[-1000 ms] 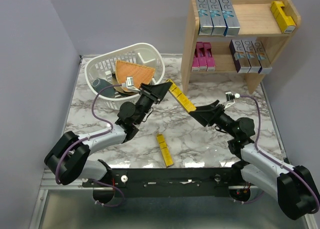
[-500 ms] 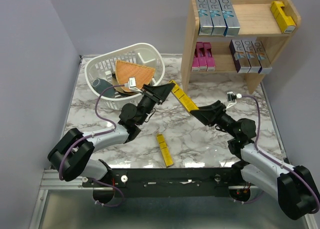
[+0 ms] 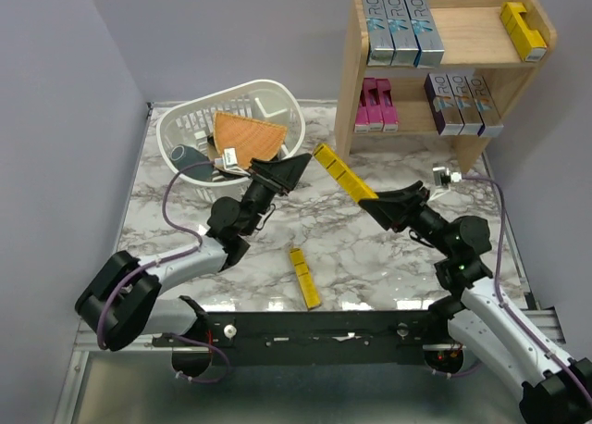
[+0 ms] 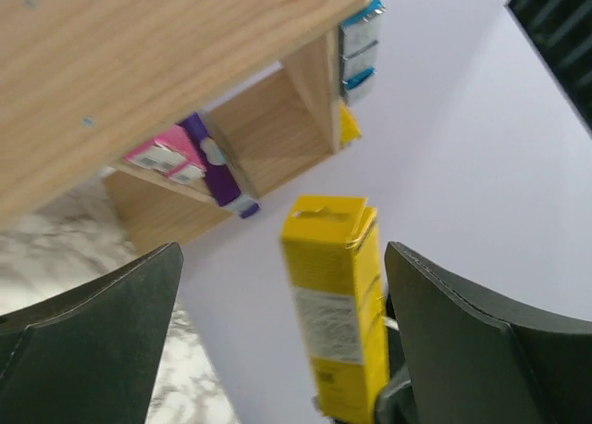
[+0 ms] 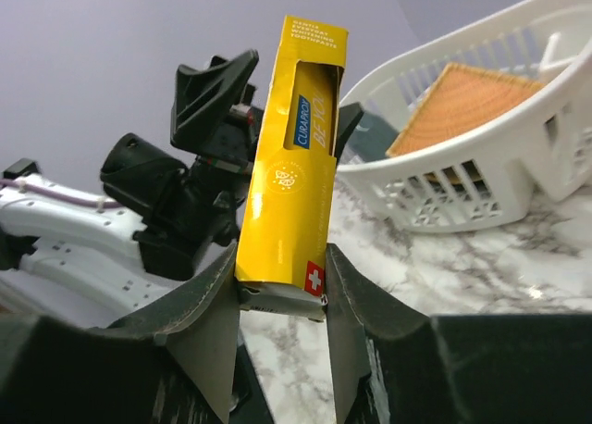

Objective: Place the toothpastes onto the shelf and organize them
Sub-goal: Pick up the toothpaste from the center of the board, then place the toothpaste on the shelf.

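My right gripper [image 3: 381,205] is shut on the lower end of a yellow toothpaste carton [image 3: 344,174], which slants above the table's middle. From the right wrist, the carton [image 5: 294,155] stands pinched between the two fingers [image 5: 282,290]. My left gripper [image 3: 292,168] is open just left of the carton's top end. In the left wrist view the carton [image 4: 335,304] hangs between the wide jaws, touching neither. A second yellow toothpaste [image 3: 304,278] lies on the marble. The shelf [image 3: 351,81] holds blue-silver cartons [image 3: 404,28] and a yellow one [image 3: 523,31] above, pink [image 3: 376,105] and purple-silver [image 3: 462,102] below.
A white slotted basket [image 3: 190,128] with an orange wedge [image 3: 248,135] and grey items stands at the back left, behind my left arm. The shelf fills the back right corner. Purple walls close in the table on both sides.
The yellow carton has passed from my left gripper to my right. The right jaws closed on its lower end, the left jaws sprang open, and the carton moved slightly right.
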Action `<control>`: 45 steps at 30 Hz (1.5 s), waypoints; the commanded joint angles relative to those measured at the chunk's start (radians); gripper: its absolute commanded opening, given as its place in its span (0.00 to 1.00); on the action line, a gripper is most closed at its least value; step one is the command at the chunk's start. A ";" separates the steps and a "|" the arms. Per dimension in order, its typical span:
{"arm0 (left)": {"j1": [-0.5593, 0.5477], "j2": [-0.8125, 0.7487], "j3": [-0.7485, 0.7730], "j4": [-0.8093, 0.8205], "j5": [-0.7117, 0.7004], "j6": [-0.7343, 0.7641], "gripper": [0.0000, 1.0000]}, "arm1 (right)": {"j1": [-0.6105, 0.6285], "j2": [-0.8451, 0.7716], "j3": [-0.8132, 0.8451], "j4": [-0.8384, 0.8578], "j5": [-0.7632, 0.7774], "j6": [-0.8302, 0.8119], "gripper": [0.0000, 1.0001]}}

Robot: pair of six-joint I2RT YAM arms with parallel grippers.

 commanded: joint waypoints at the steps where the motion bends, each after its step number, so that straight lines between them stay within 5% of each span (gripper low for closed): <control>1: 0.033 -0.214 0.028 -0.365 -0.050 0.188 0.99 | 0.004 -0.097 0.156 -0.339 0.125 -0.222 0.35; 9: 0.037 -0.428 0.263 -1.170 -0.386 0.565 0.99 | 0.006 -0.105 0.412 -0.613 0.309 -0.443 0.34; 18: 0.037 -0.394 0.588 -1.623 -0.446 0.801 0.99 | 0.004 0.018 0.745 -0.771 0.584 -0.600 0.34; 24: 0.039 -0.385 0.567 -1.521 -0.514 0.970 0.99 | 0.004 0.162 1.018 -0.858 0.748 -0.741 0.34; 30: 0.116 -0.370 0.446 -1.463 -0.412 0.949 0.99 | -0.033 0.380 1.285 -0.920 0.902 -0.981 0.34; 38: 0.120 -0.399 0.395 -1.421 -0.448 0.992 0.99 | -0.341 0.628 1.526 -1.078 0.623 -1.043 0.34; 45: 0.131 -0.393 0.386 -1.407 -0.443 1.002 0.99 | -0.477 0.837 1.701 -1.180 0.431 -1.091 0.35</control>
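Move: The right hand already holds the handed-over yellow toothpaste. Its place, the free upper-shelf strip, lies about 34 cm ahead, 26 cm right and 14 cm above that hand; the shelved yellow toothpaste is 5 cm farther right, the nearest silver box 17 cm left of the strip. The last table toothpaste lies roughly 12 cm back, 3 cm right and 31 cm below the empty left hand; the basket is 20 cm ahead, 21 cm left, 24 cm below it. Keeping its grip on one end of the yellow toothpaste, the right hand climbs about 26 cm while drifting right, then drives forward and farther right towards the free strip of the upper shelf, sinking some 4 cm at the end, as the wrist rolls and swings clockwise until the fingers point straight forward. The left hand, fingers already wide open, backs off about 17 cm to the left, first rising, then sinking in front of the basket, and rolls and turns counter-clockwise to face forward too. ##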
